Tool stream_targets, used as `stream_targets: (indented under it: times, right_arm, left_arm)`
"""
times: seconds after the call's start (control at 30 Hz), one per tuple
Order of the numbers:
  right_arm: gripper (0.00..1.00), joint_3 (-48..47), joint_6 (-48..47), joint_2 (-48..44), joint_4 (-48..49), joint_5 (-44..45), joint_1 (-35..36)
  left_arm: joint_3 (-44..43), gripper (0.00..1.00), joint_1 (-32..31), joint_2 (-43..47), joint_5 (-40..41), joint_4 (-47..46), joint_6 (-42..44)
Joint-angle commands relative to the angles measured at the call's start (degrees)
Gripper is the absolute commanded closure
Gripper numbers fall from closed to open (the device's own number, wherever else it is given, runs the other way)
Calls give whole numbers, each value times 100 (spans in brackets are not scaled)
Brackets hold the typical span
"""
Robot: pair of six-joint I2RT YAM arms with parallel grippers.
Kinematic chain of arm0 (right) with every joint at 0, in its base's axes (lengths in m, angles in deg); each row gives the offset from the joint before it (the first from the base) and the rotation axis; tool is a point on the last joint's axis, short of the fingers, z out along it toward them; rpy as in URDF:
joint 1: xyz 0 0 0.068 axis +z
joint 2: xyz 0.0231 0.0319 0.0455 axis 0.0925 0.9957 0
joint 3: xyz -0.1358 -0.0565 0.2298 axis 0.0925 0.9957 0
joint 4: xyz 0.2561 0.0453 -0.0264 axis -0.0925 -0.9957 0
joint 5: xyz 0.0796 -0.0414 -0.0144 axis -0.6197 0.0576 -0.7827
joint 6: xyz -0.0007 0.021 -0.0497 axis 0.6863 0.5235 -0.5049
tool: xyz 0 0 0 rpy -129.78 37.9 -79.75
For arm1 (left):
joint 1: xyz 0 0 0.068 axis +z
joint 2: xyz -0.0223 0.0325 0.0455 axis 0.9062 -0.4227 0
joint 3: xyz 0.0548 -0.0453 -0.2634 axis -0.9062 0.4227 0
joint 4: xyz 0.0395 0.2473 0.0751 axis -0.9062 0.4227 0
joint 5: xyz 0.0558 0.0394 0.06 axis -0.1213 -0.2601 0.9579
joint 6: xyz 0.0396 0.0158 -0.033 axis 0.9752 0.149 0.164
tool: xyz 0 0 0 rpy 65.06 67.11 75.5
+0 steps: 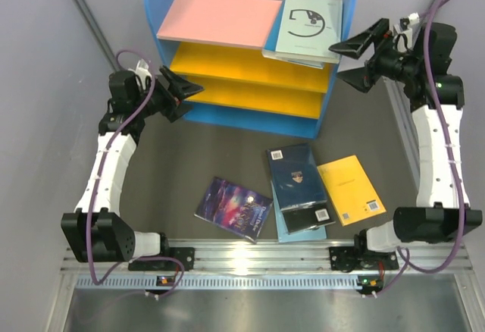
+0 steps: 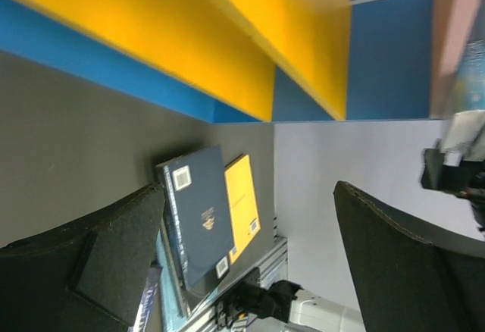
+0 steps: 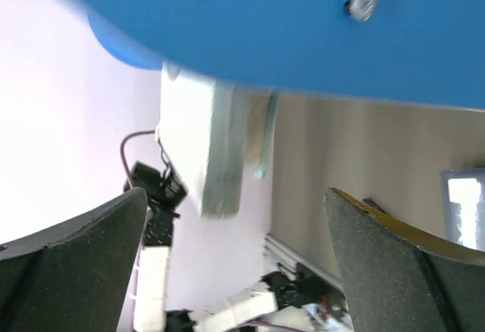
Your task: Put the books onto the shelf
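The shelf [image 1: 220, 20] stands at the back, with blue sides, a pink top board and yellow boards. A light blue book with a black swirl [image 1: 307, 27] lies on its top at the right, over another thin book. My right gripper [image 1: 337, 63] is open and empty just right of that stack, beside the blue side panel [image 3: 288, 29]. My left gripper [image 1: 193, 101] is open and empty at the shelf's lower left front. On the table lie a purple galaxy book [image 1: 233, 208], a dark navy book [image 1: 298, 176] over a light blue one [image 1: 288, 231], and a yellow-orange book [image 1: 350, 189].
Grey walls close in on both sides of the table. An aluminium rail [image 1: 250, 255] runs along the near edge between the arm bases. In the left wrist view the navy book [image 2: 198, 218] and yellow book [image 2: 242, 214] lie past the shelf's yellow boards [image 2: 250, 29].
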Motion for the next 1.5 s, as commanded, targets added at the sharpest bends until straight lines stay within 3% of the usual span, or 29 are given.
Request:
stream_targets:
  times: [0.0,0.23,0.47,0.57,0.63,0.7,0.87,0.97,1.07,1.27,1.47]
  right_arm:
    - [0,204,-628,-763,593,-55,-108]
    - [0,1601,-919,-2205,1745,-353,-56]
    - [0,3288,-1762,-3199,781,-83,156]
    - [0,4015,-2297,-2869,-446,444,164]
    - [0,4412,-2413,-2490,-714,770,156]
    - [0,4554,-2528,-1832,-532,928,156]
    - [1,4467,-2589,-1171,-179,1518,129]
    - [11,4441,-2756,-766,-135,1773,138]
    - [30,4712,-2835,-537,40,1782,147]
    - [48,5477,-2818,-388,506,1808,278]
    - [60,5803,-2555,-185,937,1835,1156]
  left_arm:
    - [-196,1,4,126,231,829,694]
    - [24,1,-312,231,845,1628,985]
    - [497,1,-1040,-67,1408,2289,1232]
    - [735,1,-1743,-207,1435,1711,1065]
    - [858,1,-2148,-418,1348,1168,793]
    - [972,1,-2376,-716,1146,509,478]
    - [710,1,-2764,-1692,1031,-84,300]
    - [218,1,-2905,-2430,969,-84,414]
    - [-134,1,-3028,-2976,934,-128,414]
    - [-477,1,-3160,-3583,890,-277,318]
    - [-486,1,-3178,-3698,820,-409,273]
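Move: The navy book lies about 11 cm back of the right hand, 6 cm to its left and 40 cm below; the white book just shelved is some 9 cm ahead and 9 cm left of this hand, level in height. The yellow book lies 15 cm back, 11 cm right and 42 cm down. From the left hand the navy book is roughly 14 cm back, 30 cm right and 29 cm below, the purple book 23 cm back, 10 cm right and 31 cm below. Towards the navy book both hands come down: the right first backs some 13 cm clear of the shelf, then plunges about 37 cm to its right edge, tipping down and half closing. The left, fingers staying wide open, sinks about 25 cm while swinging back, then right and forward again, pitching down and turning clockwise, to near the book's far left corner. ##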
